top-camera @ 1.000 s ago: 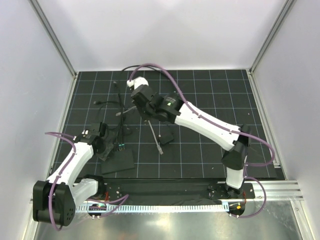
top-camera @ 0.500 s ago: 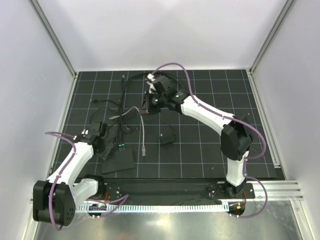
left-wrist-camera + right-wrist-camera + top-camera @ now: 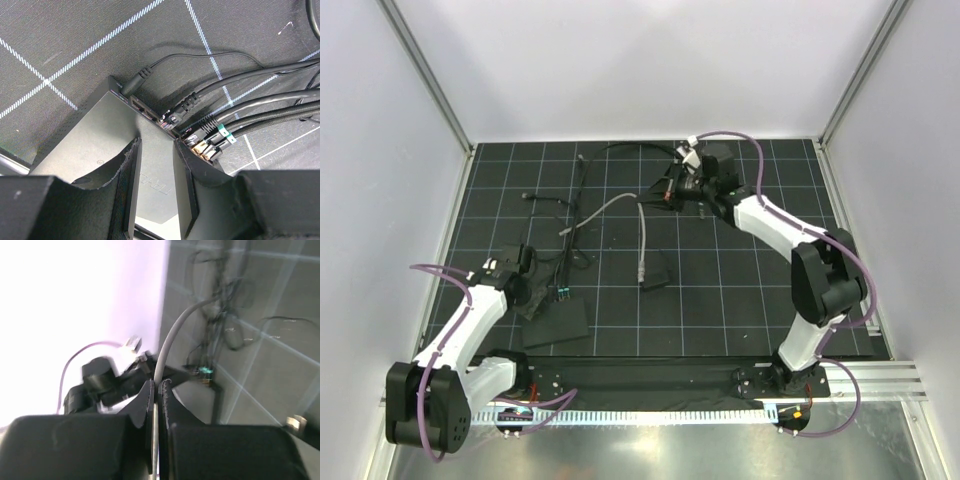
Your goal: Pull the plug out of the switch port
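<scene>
The switch (image 3: 558,322) is a flat black box at the front left. My left gripper (image 3: 514,270) stands over it. In the left wrist view its jaws (image 3: 155,145) are partly open above the box's top (image 3: 100,130), with nothing clamped between them. The port edge shows empty sockets (image 3: 142,107) beside several plugged cables (image 3: 205,142). My right gripper (image 3: 667,192), at the back of the mat, is shut on a grey cable (image 3: 620,200) (image 3: 172,335). That cable's clear plug (image 3: 642,270) hangs free, well away from the switch port.
A small black square block (image 3: 658,274) lies mid-mat next to the free plug. Black cables (image 3: 570,200) run from the switch toward the back left. White walls close in three sides, and a black rail (image 3: 640,375) spans the front edge.
My right gripper has swung right and toward the back with the grey cable, dragging its free plug along the mat. The left arm and the switch have stayed put.
</scene>
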{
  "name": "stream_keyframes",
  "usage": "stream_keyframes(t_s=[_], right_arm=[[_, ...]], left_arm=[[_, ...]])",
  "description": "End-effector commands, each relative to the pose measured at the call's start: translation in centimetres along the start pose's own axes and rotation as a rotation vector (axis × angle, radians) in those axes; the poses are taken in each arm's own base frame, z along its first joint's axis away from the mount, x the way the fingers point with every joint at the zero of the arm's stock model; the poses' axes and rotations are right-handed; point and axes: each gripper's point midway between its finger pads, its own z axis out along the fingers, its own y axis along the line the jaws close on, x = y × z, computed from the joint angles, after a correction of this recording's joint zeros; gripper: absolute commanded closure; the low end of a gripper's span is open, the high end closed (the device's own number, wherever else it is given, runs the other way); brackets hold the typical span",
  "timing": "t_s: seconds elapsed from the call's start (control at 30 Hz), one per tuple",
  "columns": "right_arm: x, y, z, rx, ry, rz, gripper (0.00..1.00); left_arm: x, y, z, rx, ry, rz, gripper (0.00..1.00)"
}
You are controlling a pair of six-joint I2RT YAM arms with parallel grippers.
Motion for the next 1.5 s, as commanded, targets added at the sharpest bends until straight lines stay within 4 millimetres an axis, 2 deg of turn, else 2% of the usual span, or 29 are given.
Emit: stream_keyframes(t_s=[0.0, 0.03, 0.07, 0.1, 0.17, 0.3, 0.33, 0.37, 0.43, 0.47, 0.53, 0.57, 0.6, 0.67, 0.77, 0.8, 0.83, 0.9, 0.97, 1.1, 1.13, 1.17, 1.2, 1.23, 1.27, 1.3, 1.47], right_arm=[[1.7, 1.4, 1.5, -0.208, 0.099, 0.053, 0.99], [1.8, 1.5, 1.8, -0.239, 0.117, 0.197, 0.99], [1.9, 1.7, 1.7, -0.318, 0.101, 0.175, 0.99], [2.1, 0.9, 2.2, -0.327, 0.111, 0.227, 0.99], [2.8, 0.9, 2.3, -0.362, 0.135, 0.265, 0.99], [5.3, -0.8, 3.7, -0.281, 0.208, 0.249, 0.99], [6.0, -1.8, 4.0, -0.222, 0.233, 0.266, 0.99], [6.8, -1.6, 4.0, -0.224, 0.256, 0.232, 0.99], [6.6, -0.9, 3.2, -0.23, 0.261, 0.221, 0.99], [5.3, 0.4, 1.5, -0.248, 0.215, 0.124, 0.99], [4.4, 0.9, -0.4, -0.164, 0.195, 0.098, 0.99], [3.1, 1.9, -2.1, -0.163, 0.139, -0.017, 0.99], [2.8, 2.2, -2.7, -0.153, 0.131, -0.014, 0.99], [2.9, 2.6, -3.3, -0.229, 0.137, 0.021, 0.99], [3.1, 2.1, -2.9, -0.402, 0.153, 0.208, 0.99], [3.0, 0.7, -2.2, -0.41, 0.187, 0.391, 0.99], [3.2, 1.3, -2.9, -0.507, 0.174, 0.331, 0.99], [3.3, 1.0, -3.0, -0.554, 0.192, 0.376, 0.99], [4.0, -0.5, -2.2, -0.532, 0.206, 0.39, 0.99], [5.4, -2.7, -1.1, -0.395, 0.193, 0.289, 0.99], [5.8, -4.6, -0.2, -0.281, 0.215, 0.358, 0.99], [6.2, -4.5, -0.3, -0.254, 0.187, 0.176, 0.99], [6.4, -5.4, 0.0, -0.187, 0.191, 0.139, 0.99], [7.1, -6.5, 0.0, -0.047, 0.235, 0.195, 0.99], [7.2, -7.0, 0.1, 0.008, 0.217, 0.026, 0.99], [7.3, -7.0, 0.0, 0.049, 0.219, -0.001, 0.99], [7.8, -6.3, -0.4, 0.085, 0.247, -0.028, 0.99]], left_arm=[[0.2, 2.4, 1.4, -0.088, -0.02, 0.016, 0.64], [0.3, 2.4, 1.5, -0.09, -0.017, 0.018, 0.64], [0.2, 2.3, 1.4, -0.09, -0.016, 0.018, 0.64], [0.2, 2.3, 1.4, -0.091, -0.015, 0.021, 0.64], [0.3, 2.5, 1.5, -0.095, -0.013, 0.021, 0.64], [0.2, 2.2, 1.5, -0.083, -0.017, 0.017, 0.64], [0.2, 2.3, 1.4, -0.084, -0.016, 0.019, 0.64], [0.2, 2.2, 1.4, -0.085, -0.018, 0.019, 0.64], [0.1, 2.2, 1.4, -0.086, -0.019, 0.019, 0.64], [0.1, 2.3, 1.4, -0.089, -0.019, 0.018, 0.64], [0.2, 2.5, 1.4, -0.094, -0.022, 0.022, 0.64], [0.1, 2.6, 1.4, -0.096, -0.023, 0.021, 0.64], [0.1, 2.7, 1.4, -0.096, -0.027, 0.022, 0.64], [0.1, 2.7, 1.5, -0.095, -0.028, 0.019, 0.64], [0.1, 2.4, 1.3, -0.088, -0.022, 0.018, 0.64], [0.1, 2.5, 1.3, -0.09, -0.021, 0.018, 0.64], [0.1, 2.4, 1.3, -0.09, -0.023, 0.016, 0.64], [0.0, 2.5, 1.2, -0.091, -0.025, 0.02, 0.64], [0.0, 2.4, 1.1, -0.078, -0.028, 0.028, 0.65], [-1.0, 0.8, 0.1, -0.009, -0.061, 0.08, 0.62], [-1.3, 0.2, -0.4, 0.017, -0.068, 0.094, 0.59], [-1.9, -1.0, -1.1, 0.076, -0.087, 0.165, 0.57], [-2.3, -2.8, -2.4, 0.15, -0.09, 0.197, 0.56], [-2.8, -3.7, -3.2, 0.186, -0.108, 0.221, 0.53], [-3.2, -4.5, -4.1, 0.223, -0.127, 0.244, 0.51], [-4.2, -6.4, -5.7, 0.297, -0.167, 0.294, 0.48], [-5.4, -11.6, -9.6, 0.481, -0.214, 0.461, 0.37]])
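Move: The right hand holds the grey cable partway along; that cable's free left plug lies about 16 cm to the left, 5 cm back and roughly 14 cm below, while its other plug hangs straight back some 14 cm and the small dark box sits 14 cm back, 3 cm right. The left hand hovers low at the switch, whose middle is about 3 cm back, 3 cm right and just below; the grey cable's left plug is 15 cm ahead, 7 cm right. Keeping its shut grip on the grey cable, the right hand shakes it up and down beside the black cables: down about 9 cm, up past its starting height, down some 10 cm below it and partly up again, its wrist rocking by up to roughly 30 degrees as it drifts about 5 cm back towards the robot. The left hand waits at the switch, then at the very end quickly rises and swings forward clear of it, opening its fingers and tipping them forward while turning some 20 degrees clockwise. ##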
